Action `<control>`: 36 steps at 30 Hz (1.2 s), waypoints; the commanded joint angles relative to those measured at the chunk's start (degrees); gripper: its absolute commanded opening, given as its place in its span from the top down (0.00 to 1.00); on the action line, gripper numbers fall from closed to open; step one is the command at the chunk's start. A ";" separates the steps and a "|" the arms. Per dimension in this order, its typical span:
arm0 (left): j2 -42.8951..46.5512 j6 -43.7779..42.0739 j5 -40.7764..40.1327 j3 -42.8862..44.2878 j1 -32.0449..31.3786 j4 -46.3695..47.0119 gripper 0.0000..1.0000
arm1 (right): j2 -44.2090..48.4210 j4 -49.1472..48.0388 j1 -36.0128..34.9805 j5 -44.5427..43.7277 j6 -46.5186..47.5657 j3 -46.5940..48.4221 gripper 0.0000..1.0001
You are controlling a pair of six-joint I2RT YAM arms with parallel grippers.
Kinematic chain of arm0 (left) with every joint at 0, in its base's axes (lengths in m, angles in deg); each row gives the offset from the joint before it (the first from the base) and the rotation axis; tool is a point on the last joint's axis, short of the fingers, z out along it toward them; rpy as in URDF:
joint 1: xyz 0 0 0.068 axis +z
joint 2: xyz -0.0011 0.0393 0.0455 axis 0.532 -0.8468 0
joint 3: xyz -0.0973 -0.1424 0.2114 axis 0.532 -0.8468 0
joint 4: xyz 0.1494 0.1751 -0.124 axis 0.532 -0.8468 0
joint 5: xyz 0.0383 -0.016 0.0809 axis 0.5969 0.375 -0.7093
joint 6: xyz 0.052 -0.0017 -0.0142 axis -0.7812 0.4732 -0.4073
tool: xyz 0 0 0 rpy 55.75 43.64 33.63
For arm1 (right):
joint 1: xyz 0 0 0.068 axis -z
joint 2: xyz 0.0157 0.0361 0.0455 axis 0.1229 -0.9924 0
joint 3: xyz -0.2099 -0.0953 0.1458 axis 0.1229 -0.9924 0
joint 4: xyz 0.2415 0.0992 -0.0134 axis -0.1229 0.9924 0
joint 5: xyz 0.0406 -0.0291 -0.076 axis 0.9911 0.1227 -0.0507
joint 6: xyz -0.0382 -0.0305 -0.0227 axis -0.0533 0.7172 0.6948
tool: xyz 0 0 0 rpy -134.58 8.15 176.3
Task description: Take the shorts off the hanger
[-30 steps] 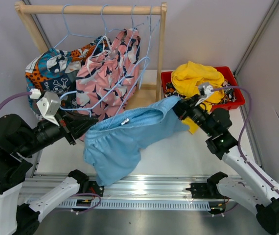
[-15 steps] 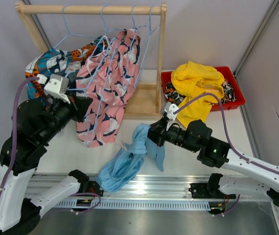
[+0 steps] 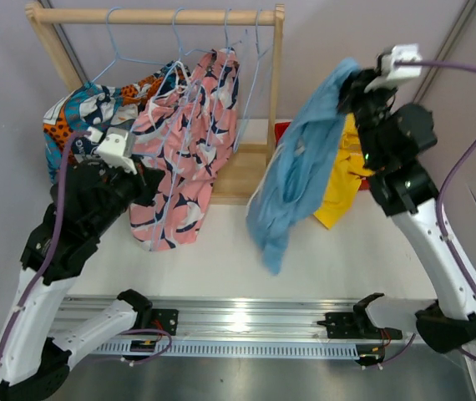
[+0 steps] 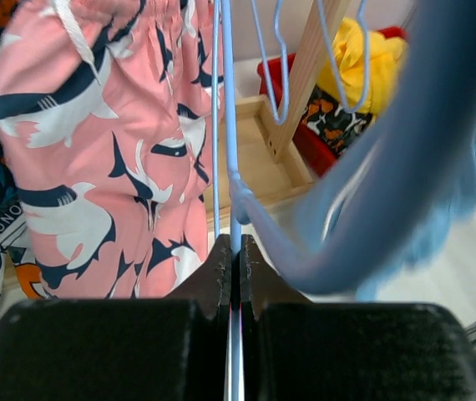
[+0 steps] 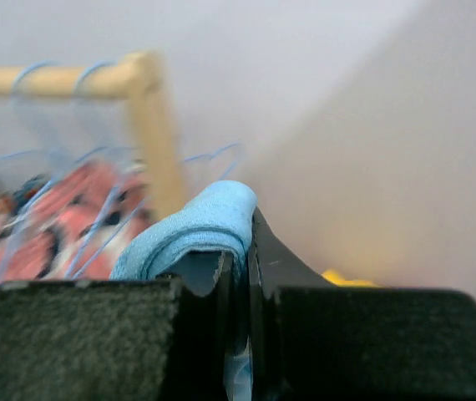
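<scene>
My right gripper [image 3: 357, 85] is raised high at the right and is shut on the light blue shorts [image 3: 292, 175], which hang free below it over the table. In the right wrist view the blue fabric [image 5: 213, 215] is folded over and pinched between the jaws [image 5: 238, 261]. My left gripper [image 3: 144, 180] sits by the rack, shut on the thin wire of a bare light blue hanger [image 4: 226, 125]. Pink shorts with dark marks [image 3: 189, 146] and a teal-orange patchwork pair [image 3: 79, 117] still hang on hangers from the rail.
The wooden rack [image 3: 275, 100] stands at the back with several blue wire hangers on its rail. A red bin [image 3: 282, 130] at the back right holds the yellow shorts [image 3: 340, 188] and a blotched pair [image 4: 331, 117], partly behind the blue shorts.
The right arm swung from over the middle of the table up to the high right, carrying the blue shorts clear. The left gripper drew back towards the rack with the hanger.
</scene>
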 commanded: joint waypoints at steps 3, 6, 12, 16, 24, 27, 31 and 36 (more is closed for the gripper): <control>-2.10 -0.59 -1.25 -0.09 -0.21 4.74 1.00 | -11.08 -4.95 12.82 1.55 -0.48 14.90 1.00; -3.68 -1.30 -2.30 0.08 -0.21 5.01 1.00 | -16.10 -8.72 16.51 1.02 -0.05 17.30 1.00; -9.12 -1.91 -3.71 1.57 -0.04 6.67 1.00 | -21.82 -17.69 20.03 -2.67 -0.74 6.77 1.00; -15.62 -2.09 -3.97 6.67 0.84 7.56 1.00 | -23.31 -19.90 20.48 -6.70 -3.80 -6.24 1.00; -29.42 -2.53 -1.95 22.22 4.80 6.24 1.00 | -19.73 -7.16 20.83 -12.08 -22.96 -25.48 0.01; -35.05 -2.97 -1.43 30.74 4.97 4.05 1.00 | -15.68 -6.97 20.13 -11.46 -26.93 -34.25 0.01; -41.21 -2.97 1.47 41.45 5.06 2.98 1.00 | -5.07 -9.09 18.99 -9.97 -29.13 -44.28 0.00; -49.28 -1.21 4.99 53.84 5.06 2.72 1.00 | 4.62 -10.05 18.72 -8.04 -31.77 -54.14 0.01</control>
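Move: The right hand, holding the blue shorts high up, has the red bin with the yellow shorts in it about 15 cm ahead, 11 cm right and 50 cm below; the rack's right post stands roughly 20 cm left of the bin. The left hand holds the empty hanger; the rack rail is some 24 cm ahead, 8 cm right and 18 cm above, the pink shorts about 17 cm ahead, 4 cm right, near its height. Right swings forward-right, sinks some 40 cm over the bin, letting go, draws back; left carries hanger forward towards rail. ##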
